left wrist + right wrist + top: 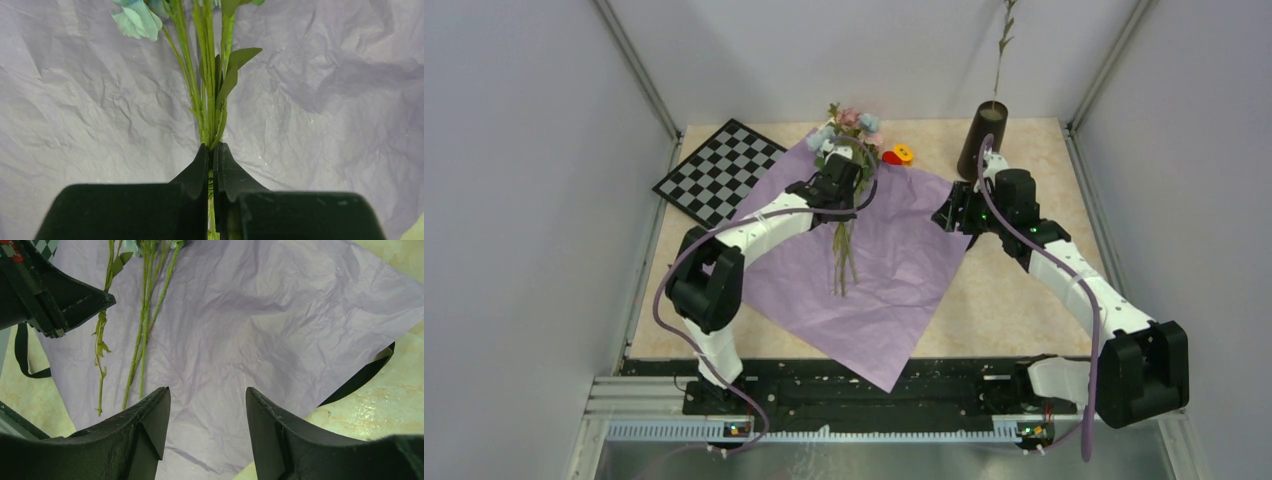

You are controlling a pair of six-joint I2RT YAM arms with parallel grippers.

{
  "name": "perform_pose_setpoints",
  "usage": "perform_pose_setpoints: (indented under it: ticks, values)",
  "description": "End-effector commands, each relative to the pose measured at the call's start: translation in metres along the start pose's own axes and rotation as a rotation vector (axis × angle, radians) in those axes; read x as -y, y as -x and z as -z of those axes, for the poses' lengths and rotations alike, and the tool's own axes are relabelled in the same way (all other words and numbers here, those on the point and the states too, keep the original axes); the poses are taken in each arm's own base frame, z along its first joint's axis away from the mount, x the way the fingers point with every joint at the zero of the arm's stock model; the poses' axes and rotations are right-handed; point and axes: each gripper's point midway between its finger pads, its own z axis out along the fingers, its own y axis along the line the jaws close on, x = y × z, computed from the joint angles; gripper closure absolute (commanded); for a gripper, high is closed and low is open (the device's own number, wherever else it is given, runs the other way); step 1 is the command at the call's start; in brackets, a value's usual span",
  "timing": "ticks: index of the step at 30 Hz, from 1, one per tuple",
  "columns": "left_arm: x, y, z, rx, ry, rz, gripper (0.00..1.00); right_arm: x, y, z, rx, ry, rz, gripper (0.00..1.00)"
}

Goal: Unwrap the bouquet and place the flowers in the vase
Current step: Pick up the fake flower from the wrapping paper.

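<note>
The bouquet is undone: its lilac paper [874,260] lies spread flat on the table. On it lie the flowers [850,128], blooms toward the back and thin green stems [842,255] trailing forward. My left gripper [848,172] is shut on the bunched stems [207,100] just below the leaves, and a light-blue bloom [137,17] shows ahead of the left gripper [212,147]. My right gripper [207,392] hangs open over the paper's [240,330] right part, holding nothing, apart from the stems [145,325]. The dark vase [981,140] stands upright at the back right with one tall sprig [1001,50] in it.
A checkered board [719,170] lies at the back left, partly under the paper. A small red-and-yellow toy block [898,154] sits between the blooms and the vase. Black ribbon [357,382] pokes out from under the paper's right edge. Grey walls enclose three sides.
</note>
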Motion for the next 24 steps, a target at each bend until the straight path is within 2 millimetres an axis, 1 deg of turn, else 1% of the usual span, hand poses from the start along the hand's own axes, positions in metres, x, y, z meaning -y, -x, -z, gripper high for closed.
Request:
perform_pose_setpoints:
  ticks: [1, 6, 9, 11, 13, 15, 18, 21, 22, 23, 24]
  values:
    - [0.011, 0.019, 0.028, 0.079, -0.082, 0.043, 1.0, -0.01, 0.015, 0.008, 0.049, 0.026, 0.01, 0.42]
    - [0.023, 0.032, 0.052, 0.153, -0.186, 0.075, 1.0, -0.017, 0.017, 0.01, 0.056, 0.056, 0.015, 0.42]
    - [0.032, 0.038, 0.072, 0.204, -0.287, 0.093, 1.0, -0.029, 0.019, 0.013, 0.063, 0.129, 0.035, 0.42]
    - [0.041, 0.044, 0.09, 0.251, -0.365, 0.096, 1.0, -0.041, 0.021, 0.016, 0.077, 0.193, 0.046, 0.42]
    - [0.046, 0.047, 0.105, 0.285, -0.432, 0.102, 1.0, -0.056, 0.024, 0.021, 0.086, 0.274, 0.057, 0.4]
    - [0.056, 0.047, 0.122, 0.316, -0.526, 0.093, 1.0, -0.075, 0.026, 0.027, 0.086, 0.383, 0.073, 0.38]
    - [0.065, 0.048, 0.145, 0.358, -0.628, 0.095, 1.0, -0.105, 0.028, 0.04, 0.07, 0.565, 0.078, 0.37]
    - [0.077, 0.051, 0.175, 0.415, -0.766, 0.094, 1.0, -0.128, 0.031, 0.051, 0.063, 0.696, 0.066, 0.37]
    - [0.079, 0.048, 0.183, 0.423, -0.808, 0.1, 1.0, -0.135, 0.032, 0.056, 0.064, 0.734, 0.066, 0.37]
    - [0.084, 0.052, 0.196, 0.448, -0.864, 0.107, 1.0, -0.143, 0.035, 0.06, 0.072, 0.769, 0.067, 0.37]
    - [0.087, 0.048, 0.203, 0.454, -0.911, 0.114, 1.0, -0.15, 0.038, 0.065, 0.08, 0.801, 0.069, 0.37]
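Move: The left gripper already pinches a single flower by its stem, roughly 8 cm above the purple paper. The open right gripper, its receiver, is about 20 cm to the right, 7 cm back and 7 cm higher; the other blooms lie some 18 cm ahead, 2 cm left and 6 cm below. From the right gripper, the held stem is about 20 cm left, 7 cm ahead and 7 cm lower, while the vase stands 19 cm ahead, 8 cm right, its middle 3 cm below. Keep the left fingers shut on the stem and lift the flower about 13 cm, drawing it back some 8 cm and drifting right towards the right gripper, while swinging the fingers rightward and up by around 40 degrees. Shortly after, raise the right gripper and bring it left and a little back towards the stem, turning its still-open fingers left and more level, without touching. ##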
